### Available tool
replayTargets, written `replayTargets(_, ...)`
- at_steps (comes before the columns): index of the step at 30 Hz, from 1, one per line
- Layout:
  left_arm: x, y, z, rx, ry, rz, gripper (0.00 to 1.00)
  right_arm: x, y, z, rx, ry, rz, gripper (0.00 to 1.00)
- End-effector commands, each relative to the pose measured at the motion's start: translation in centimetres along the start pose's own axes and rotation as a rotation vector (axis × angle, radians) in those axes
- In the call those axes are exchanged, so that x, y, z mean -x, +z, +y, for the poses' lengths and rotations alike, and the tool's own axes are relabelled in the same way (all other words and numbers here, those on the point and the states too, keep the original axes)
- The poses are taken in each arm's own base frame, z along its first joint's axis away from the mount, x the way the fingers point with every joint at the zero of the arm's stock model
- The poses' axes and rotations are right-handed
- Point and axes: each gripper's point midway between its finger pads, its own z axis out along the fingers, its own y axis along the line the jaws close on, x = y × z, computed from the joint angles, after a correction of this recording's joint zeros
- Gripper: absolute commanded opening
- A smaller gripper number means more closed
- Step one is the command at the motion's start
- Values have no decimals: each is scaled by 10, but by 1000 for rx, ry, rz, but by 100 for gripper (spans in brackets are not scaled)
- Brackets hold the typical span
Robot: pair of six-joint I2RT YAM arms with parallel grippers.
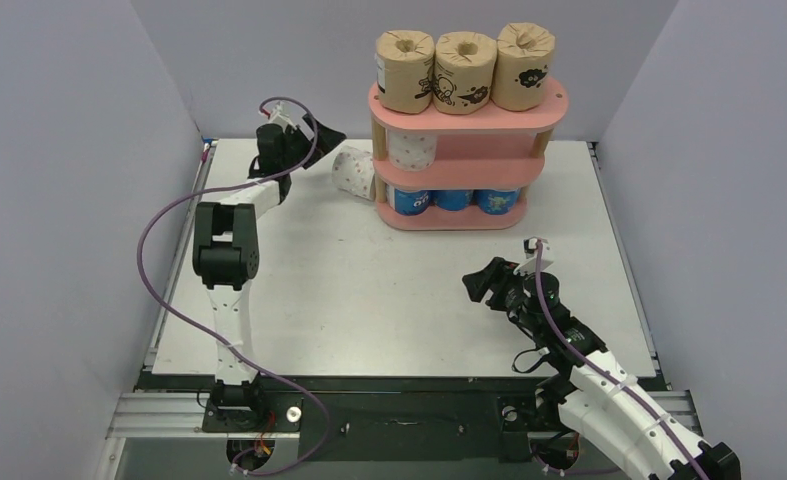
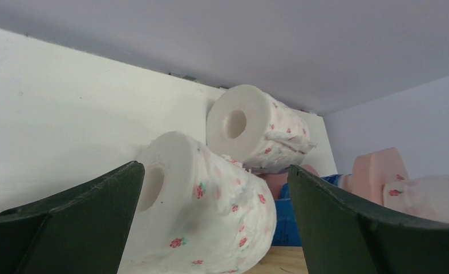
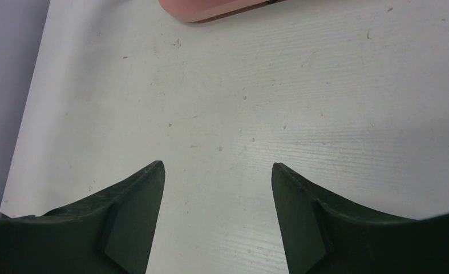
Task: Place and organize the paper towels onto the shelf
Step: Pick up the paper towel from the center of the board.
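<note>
The pink shelf (image 1: 466,120) stands at the back of the table. Three brown paper towels (image 1: 463,70) fill its top board, three blue ones (image 1: 453,200) sit on the bottom, and one white pink-dotted roll (image 1: 412,150) is on the middle board. Another white dotted roll (image 1: 352,172) lies on the table by the shelf's left end. My left gripper (image 1: 327,140) is open short of it. In the left wrist view that roll (image 2: 199,211) shows beyond the fingers (image 2: 214,167), a second one (image 2: 256,128) beyond it. My right gripper (image 1: 474,285) hangs open and empty over bare table (image 3: 217,165).
Grey walls close in the table on the left, back and right. The shelf's pink base edge (image 3: 210,8) shows at the top of the right wrist view. A light wooden post (image 2: 279,262) and a blue roll (image 2: 287,220) sit just behind the near white roll.
</note>
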Motion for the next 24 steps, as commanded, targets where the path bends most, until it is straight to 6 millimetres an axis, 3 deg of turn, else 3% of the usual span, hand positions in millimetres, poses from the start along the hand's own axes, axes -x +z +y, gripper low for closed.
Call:
replayTargets(1,-21,17,10,30,31,42,96,16,2,2,2,-19,-59,65)
replayTargets(9,-37,22,11,32,22,74,96,17,-3,-3,-14,-17,-71,64)
replayTargets(18,-48,-3,-22,-122,-20,67,98,18,-5,-5,-23,-9,-74,63)
replayTargets(22,-64,-20,-19,-142,-57,88,99,15,-6,-6,-26,2,-68,63)
replayTargets(24,-63,-29,-21,-150,-64,69,99,13,-6,-6,-25,7,-65,62)
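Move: The floral paper towel roll, lying on the table, is about 6 cm to the left hand's right, almost level with it fore and aft (maybe 1 cm back) and some 11 cm lower. A second floral roll lies about 14 cm right of that roll and 9 cm farther out. The pink shelf's middle is some 30 cm right of the left hand, 6 cm back, at roughly its height. From the right hand the first roll is about 39 cm ahead, 28 cm left and 8 cm down. The floral roll is approached at its hollow end by the left hand, jaws still wide open and wrist keeping its sideways roll. The hand first drops about 7 cm and shifts some 3 cm right, fingers tipping down slightly; after a brief halt it draws back about 3 cm and sinks a little more, lining the jaws up across the roll. A firm touch can't be made out. ##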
